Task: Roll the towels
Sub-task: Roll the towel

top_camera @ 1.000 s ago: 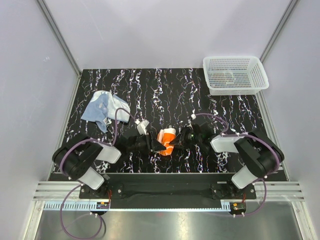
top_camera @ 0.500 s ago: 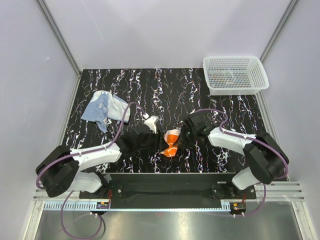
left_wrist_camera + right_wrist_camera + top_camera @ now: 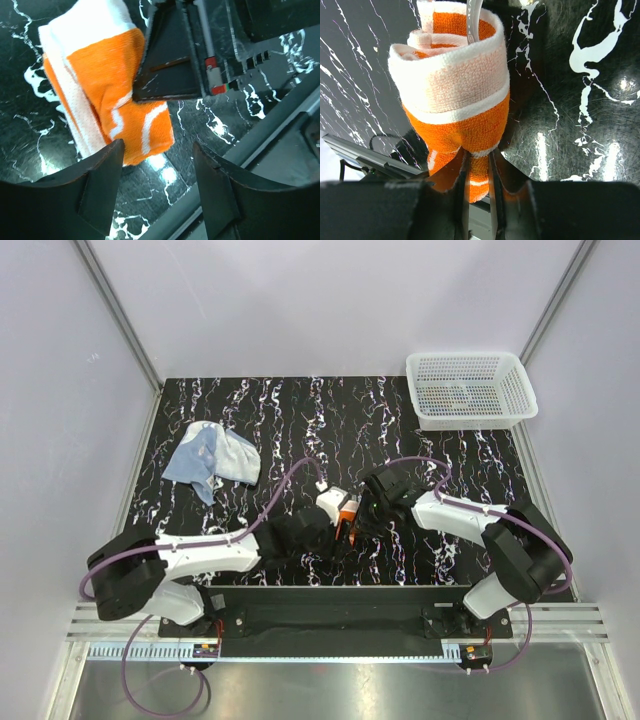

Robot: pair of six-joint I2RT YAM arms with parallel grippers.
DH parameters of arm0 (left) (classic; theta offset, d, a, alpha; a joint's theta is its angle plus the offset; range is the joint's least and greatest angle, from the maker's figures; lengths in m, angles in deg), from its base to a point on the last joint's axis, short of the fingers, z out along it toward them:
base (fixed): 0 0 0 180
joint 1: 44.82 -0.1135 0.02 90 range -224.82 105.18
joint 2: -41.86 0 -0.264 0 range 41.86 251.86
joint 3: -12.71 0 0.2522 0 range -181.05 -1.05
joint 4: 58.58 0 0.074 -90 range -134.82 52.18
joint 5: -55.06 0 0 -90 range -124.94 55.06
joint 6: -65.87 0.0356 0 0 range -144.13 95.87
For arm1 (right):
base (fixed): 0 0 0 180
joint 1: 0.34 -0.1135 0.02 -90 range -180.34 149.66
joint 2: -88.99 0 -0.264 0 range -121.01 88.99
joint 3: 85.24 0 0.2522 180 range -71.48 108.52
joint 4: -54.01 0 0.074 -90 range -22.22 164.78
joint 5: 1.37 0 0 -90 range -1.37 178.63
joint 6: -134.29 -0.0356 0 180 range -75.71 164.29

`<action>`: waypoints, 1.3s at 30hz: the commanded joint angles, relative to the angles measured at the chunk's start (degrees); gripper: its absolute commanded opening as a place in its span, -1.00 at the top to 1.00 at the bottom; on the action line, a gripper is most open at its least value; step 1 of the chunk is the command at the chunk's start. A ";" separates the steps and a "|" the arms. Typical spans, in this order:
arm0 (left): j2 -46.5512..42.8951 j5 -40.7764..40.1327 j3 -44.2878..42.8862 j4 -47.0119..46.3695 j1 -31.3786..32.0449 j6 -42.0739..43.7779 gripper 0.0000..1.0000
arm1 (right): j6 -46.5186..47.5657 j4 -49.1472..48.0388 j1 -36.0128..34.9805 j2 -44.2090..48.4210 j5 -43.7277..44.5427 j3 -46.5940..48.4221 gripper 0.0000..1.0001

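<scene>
The orange towel [image 3: 451,90], with white bands, is partly rolled into a loop. It hangs over the black marbled table [image 3: 300,420], with my right gripper [image 3: 477,172] shut on its lower end. In the top view only a bit of the orange towel [image 3: 347,510] shows between the two wrists. My left gripper [image 3: 157,172] is open. The orange towel [image 3: 100,85] lies just beyond its left finger [image 3: 97,180], with nothing between the jaws. The pale blue-grey towel [image 3: 212,454] lies crumpled and unrolled at the table's left.
A white mesh basket [image 3: 470,390] stands at the back right corner. The table's front metal rail [image 3: 260,145] runs close under the left gripper. Grey walls close in both sides and the back.
The left gripper has opened wider and come off the orange towel. Its arm has reached further right and toward the front. The right gripper still grips the towel, which has shifted slightly.
</scene>
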 commanded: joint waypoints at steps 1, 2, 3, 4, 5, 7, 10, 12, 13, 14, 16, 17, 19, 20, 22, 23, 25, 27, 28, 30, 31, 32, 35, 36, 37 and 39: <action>2.72 -4.57 -3.02 -0.37 1.76 2.33 -0.25 | 0.29 3.83 -0.90 -0.74 1.70 1.70 1.00; 3.25 -4.83 -3.02 -0.81 2.03 2.42 -0.25 | 0.20 3.92 -0.90 -0.74 1.69 1.88 1.00; 3.69 -5.01 -3.11 -0.81 2.29 2.42 -0.26 | 0.29 4.18 -0.90 -0.65 1.61 2.05 1.00; 4.22 -5.45 -3.46 -0.81 2.73 2.25 -0.26 | 0.29 4.19 -0.90 -0.57 1.61 2.05 1.00; 5.27 -6.15 -3.55 -0.64 2.82 2.16 -0.25 | 0.29 4.27 -0.99 -0.30 1.61 2.14 1.00; 6.15 -6.94 -4.16 -0.03 3.17 2.16 -0.26 | 0.29 4.54 -0.90 -0.04 1.52 2.23 1.00; 8.17 -9.05 -4.69 1.03 3.26 1.63 -0.25 | 0.29 4.89 -0.90 0.31 1.26 2.32 1.00; 9.49 -10.63 -4.87 1.21 3.26 1.46 -0.24 | 0.29 4.98 -0.99 0.93 1.08 2.49 1.00; 9.85 -10.90 -4.87 1.21 3.26 1.46 -0.23 | 0.29 5.06 -0.99 0.93 0.99 2.49 1.00; 10.72 -11.16 -4.96 1.21 3.26 1.28 -0.22 | 0.29 4.89 -0.99 1.19 0.56 2.32 1.00; 11.34 -11.25 -5.04 1.12 3.26 1.28 -0.15 | 0.20 4.80 -1.08 1.28 0.11 2.32 0.99; 11.78 -11.34 -5.22 1.12 3.26 1.19 -0.12 | 0.20 4.80 -1.08 1.19 -0.15 2.32 0.99; 12.57 -11.43 -5.48 0.95 3.26 1.19 0.02 | -0.06 4.45 -1.34 1.28 -0.94 2.32 0.98; 12.75 -11.34 -5.48 0.94 3.26 1.19 0.09 | -0.15 4.36 -1.51 1.45 -1.12 2.32 0.97; 12.84 -11.25 -5.48 0.51 3.18 1.19 0.34 | -0.50 4.19 -1.78 1.72 -1.64 2.23 0.97; 12.84 -11.17 -5.40 0.33 3.26 1.19 0.42 | -0.33 4.27 -1.87 1.89 -1.73 2.23 0.96; 12.66 -10.99 -5.05 -0.20 3.26 1.19 0.65 | -0.41 4.19 -1.87 2.07 -1.91 2.06 0.95; 12.57 -10.81 -4.87 -0.37 3.26 1.28 0.77 | -0.41 4.36 -1.87 2.51 -1.82 2.05 0.93; 12.49 -10.55 -4.78 -0.46 3.26 1.28 0.81 | -0.41 4.53 -1.87 2.60 -1.73 1.97 0.91; 11.96 -10.46 -4.43 -0.64 3.17 1.28 0.88 | -0.15 5.41 -1.87 3.21 -1.12 2.32 0.78; 11.70 -10.03 -3.91 -1.07 3.17 1.19 0.89 | 0.20 5.68 -1.87 3.30 -0.94 2.75 0.71; 11.26 -9.76 -3.73 -1.16 3.09 1.19 0.91 | 0.38 6.11 -1.95 3.56 -0.25 3.11 0.51; 10.47 -8.44 -2.67 -1.95 2.91 1.02 0.92 | 1.26 9.36 -1.87 4.00 1.16 5.48 0.21; 10.12 -8.18 -2.41 -2.13 2.82 0.93 0.94 | 1.43 10.68 -1.78 4.27 2.04 6.00 0.01; 9.85 -7.65 -2.15 -2.39 2.65 0.84 0.93 | 1.87 11.30 -1.87 4.53 2.39 7.05 -0.07; 9.32 -7.30 -1.62 -2.57 2.30 0.49 0.94 | 2.40 13.05 -1.87 5.06 3.71 8.11 -0.30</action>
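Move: The orange-and-white towel's near end hangs about 4 cm below the open left fingers, 1 cm ahead and 1 cm to the right; the roll's body is centred some 4 cm ahead, 2 cm right and 4 cm below. The right gripper's tips, already pinching the towel, are about 5 cm ahead, 4 cm right and 4 cm below. From the right hand, that near end lies roughly 4 cm back and 3 cm left, at about its height. The towel's near end is taken over by the left hand: it sinks about 4 cm, easing 1 cm forward and rolling some 10 degrees, then shuts its fingers on the orange cloth and holds there. The right hand keeps its pinch in place meanwhile, and only then opens, lets go of the towel and starts upward by about 2 cm. ##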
